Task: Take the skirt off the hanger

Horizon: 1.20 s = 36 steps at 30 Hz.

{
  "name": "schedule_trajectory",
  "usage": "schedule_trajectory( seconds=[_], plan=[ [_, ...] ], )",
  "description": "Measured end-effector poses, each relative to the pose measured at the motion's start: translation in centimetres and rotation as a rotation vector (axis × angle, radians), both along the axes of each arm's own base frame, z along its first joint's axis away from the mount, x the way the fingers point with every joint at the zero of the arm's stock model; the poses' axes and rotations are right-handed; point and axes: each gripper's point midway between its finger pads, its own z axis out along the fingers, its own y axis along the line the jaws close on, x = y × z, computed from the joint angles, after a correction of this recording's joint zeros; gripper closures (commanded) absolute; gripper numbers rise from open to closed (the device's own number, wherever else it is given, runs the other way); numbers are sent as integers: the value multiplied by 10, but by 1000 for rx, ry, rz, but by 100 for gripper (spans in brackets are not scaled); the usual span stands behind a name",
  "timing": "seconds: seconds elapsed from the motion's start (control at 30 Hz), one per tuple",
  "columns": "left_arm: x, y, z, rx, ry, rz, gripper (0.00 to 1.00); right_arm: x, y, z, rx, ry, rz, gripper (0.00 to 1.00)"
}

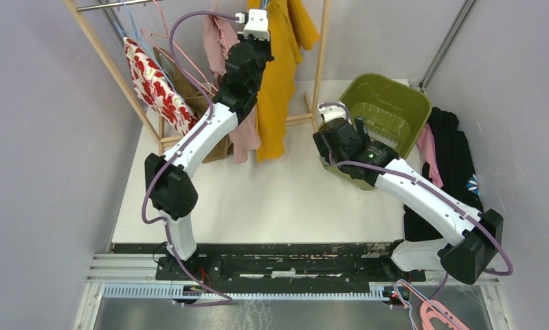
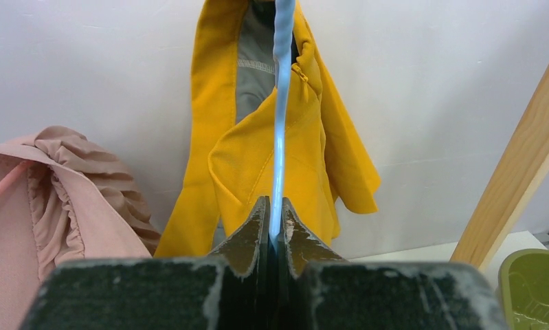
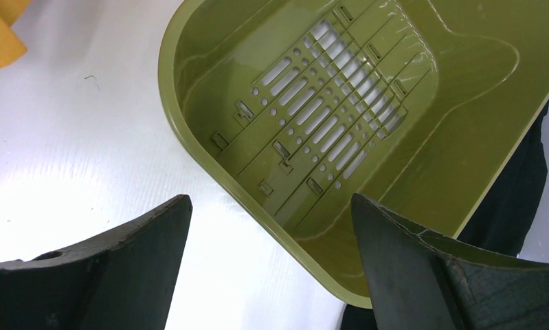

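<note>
The yellow skirt (image 1: 278, 89) with grey lining hangs at the back of the table from a pale blue hanger (image 2: 279, 137). My left gripper (image 2: 275, 206) is raised up to the rail and shut on the hanger's thin blue wire, just in front of the skirt (image 2: 258, 158). In the top view the left gripper (image 1: 256, 17) sits at the top of the garment. My right gripper (image 3: 270, 199) is open and holds nothing. It hovers well above the white table beside the near rim of the green bin (image 3: 189, 137); from above, the right gripper (image 1: 324, 117) is at the bin's left edge.
A wooden rack (image 1: 319, 62) carries a pink ruffled garment (image 2: 65, 206), a red-and-white floral one (image 1: 154, 82) and a brown one. The olive bin (image 1: 388, 82) stands upright at the right. Dark clothes (image 1: 457, 158) are piled beside it. Pink hangers (image 1: 436, 316) lie at the near right.
</note>
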Motion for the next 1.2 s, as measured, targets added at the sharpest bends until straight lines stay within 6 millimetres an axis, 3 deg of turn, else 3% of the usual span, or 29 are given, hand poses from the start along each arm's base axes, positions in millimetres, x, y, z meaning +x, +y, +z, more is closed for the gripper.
schedule_trajectory(
  seconds=[0.27, 0.4, 0.53, 0.8, 0.97, 1.2],
  plan=[
    [-1, 0, -3, -5, -10, -4, 97, 0, -1, -6, -2, 15, 0, 8],
    [-14, 7, -13, -8, -17, -10, 97, 1, 0, -9, -3, 23, 3, 8],
    [-27, 14, -3, -24, -45, -9, 97, 2, 2, -15, -8, 40, 8, 8],
    [-33, 12, 17, -64, -116, -38, 97, 3, 6, -24, -15, 69, 19, 9],
    [-56, 21, -8, -60, -68, -57, 97, 3, 6, -24, -16, 69, 20, 8],
    [-115, 43, -59, 4, 73, -99, 97, 4, 10, -20, -30, 86, 49, 6]
  ],
)
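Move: The blue hanger is already pinched in the left gripper. Its goal seems to be the open space before the rack, about 20 cm back, 5 cm left and 15 cm down. The yellow skirt's middle hangs roughly 6 cm ahead, 3 cm right and 16 cm below; the pink garment's is some 10 cm left and 5 cm ahead, equally low. From the right gripper the skirt's middle is about 20 cm ahead, 16 cm left, slightly higher. Keep the left gripper shut on the blue hanger and draw it back, away from the rack's wooden post, about 12 cm in all, with some 4 cm to the left. Ease it back a few centimetres, raise it briefly about 2 cm, then pull back faster and sink to 6 cm below the starting height, carrying the yellow skirt past the pink garment. ##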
